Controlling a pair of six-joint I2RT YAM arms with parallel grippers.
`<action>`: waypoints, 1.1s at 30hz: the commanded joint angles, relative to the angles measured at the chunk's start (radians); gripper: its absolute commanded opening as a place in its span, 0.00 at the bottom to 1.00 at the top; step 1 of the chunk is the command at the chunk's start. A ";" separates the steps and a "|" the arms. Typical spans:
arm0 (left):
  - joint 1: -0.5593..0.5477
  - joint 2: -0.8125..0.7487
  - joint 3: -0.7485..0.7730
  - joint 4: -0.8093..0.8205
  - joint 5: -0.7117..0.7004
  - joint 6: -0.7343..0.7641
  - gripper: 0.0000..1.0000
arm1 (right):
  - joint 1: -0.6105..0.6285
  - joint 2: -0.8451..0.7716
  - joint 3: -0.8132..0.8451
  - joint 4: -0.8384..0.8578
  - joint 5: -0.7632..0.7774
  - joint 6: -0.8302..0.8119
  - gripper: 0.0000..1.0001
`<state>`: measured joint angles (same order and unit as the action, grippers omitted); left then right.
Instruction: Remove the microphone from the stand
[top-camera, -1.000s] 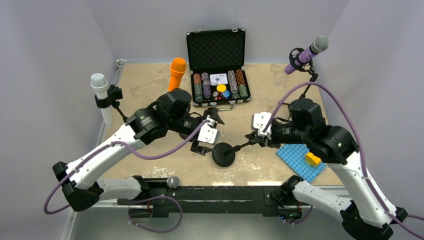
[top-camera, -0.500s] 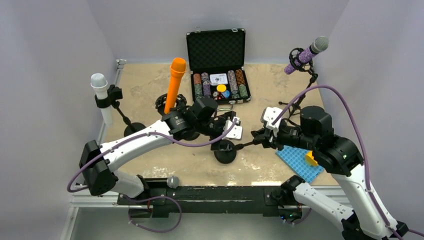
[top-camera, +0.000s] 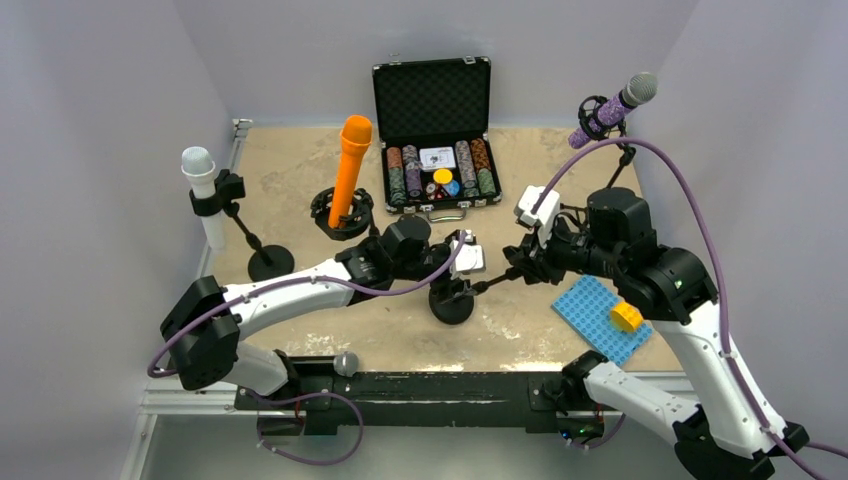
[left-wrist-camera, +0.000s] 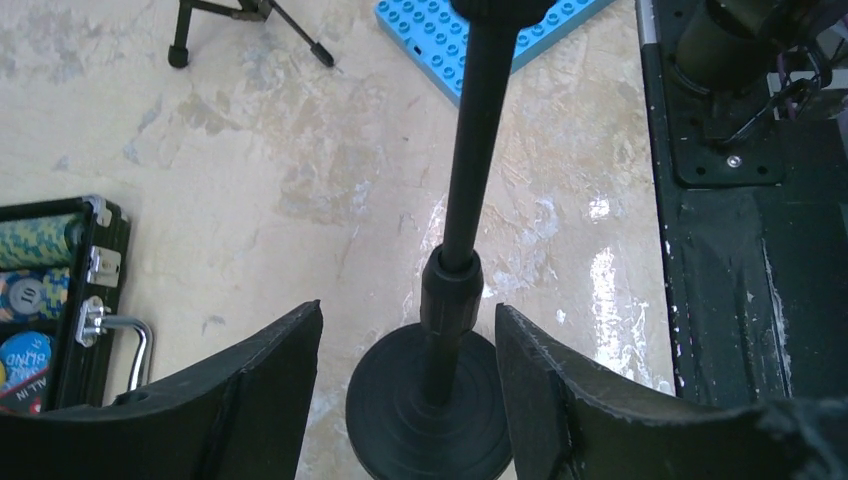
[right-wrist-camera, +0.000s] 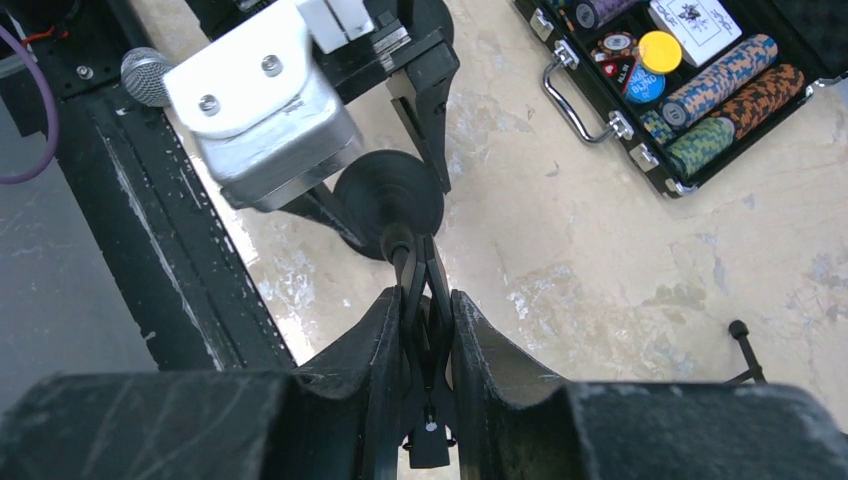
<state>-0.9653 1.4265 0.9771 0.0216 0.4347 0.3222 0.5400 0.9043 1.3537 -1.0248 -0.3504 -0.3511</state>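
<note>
A black stand with a round base (top-camera: 452, 305) and no microphone in its clip stands at the front middle. My right gripper (top-camera: 512, 272) is shut on the stand's clip (right-wrist-camera: 428, 330), at the top of the leaning pole. My left gripper (top-camera: 452, 288) is open, its jaws astride the middle of the pole (left-wrist-camera: 468, 190), not touching it. A grey-headed microphone (top-camera: 346, 363) lies on the black front rail; its head also shows in the right wrist view (right-wrist-camera: 147, 77).
A white microphone (top-camera: 200, 180) on a stand is at the left, an orange one (top-camera: 349, 165) in a ring stand at the back, a purple one (top-camera: 612, 110) on a tripod at the back right. An open chip case (top-camera: 436, 150) and a blue baseplate (top-camera: 598, 320) with a yellow brick lie nearby.
My left arm has swung right and lowered, bringing its open gripper around the middle of the stand's pole. My right gripper, still on the clip, has shifted slightly back.
</note>
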 joint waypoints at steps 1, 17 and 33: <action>0.000 -0.030 -0.046 0.128 -0.032 -0.063 0.66 | -0.006 -0.007 -0.003 -0.071 0.038 0.017 0.00; -0.012 0.026 -0.140 0.305 0.078 -0.134 0.44 | -0.045 -0.002 0.002 -0.097 0.030 0.056 0.00; -0.021 0.077 -0.114 0.315 0.070 -0.122 0.40 | -0.057 0.011 0.007 -0.084 -0.016 0.080 0.00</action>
<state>-0.9779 1.4891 0.8375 0.2893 0.4858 0.2012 0.4896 0.8967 1.3537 -1.0607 -0.3622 -0.2798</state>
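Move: The microphone stand's collar is about 3 cm to the left hand's right, 2 cm back and 4 cm below; the round base is roughly 5 cm back, level sideways and 16 cm down. The poker case stands some 25 cm ahead of the left hand, 4 cm to its left and 16 cm down. The right hand still grips the stand's clip, with the collar about 5 cm back, 5 cm left and 13 cm below it. Left hand sinks about 3 cm and slightly back, narrowing its fingers around the collar; right keeps the clip pinched. ##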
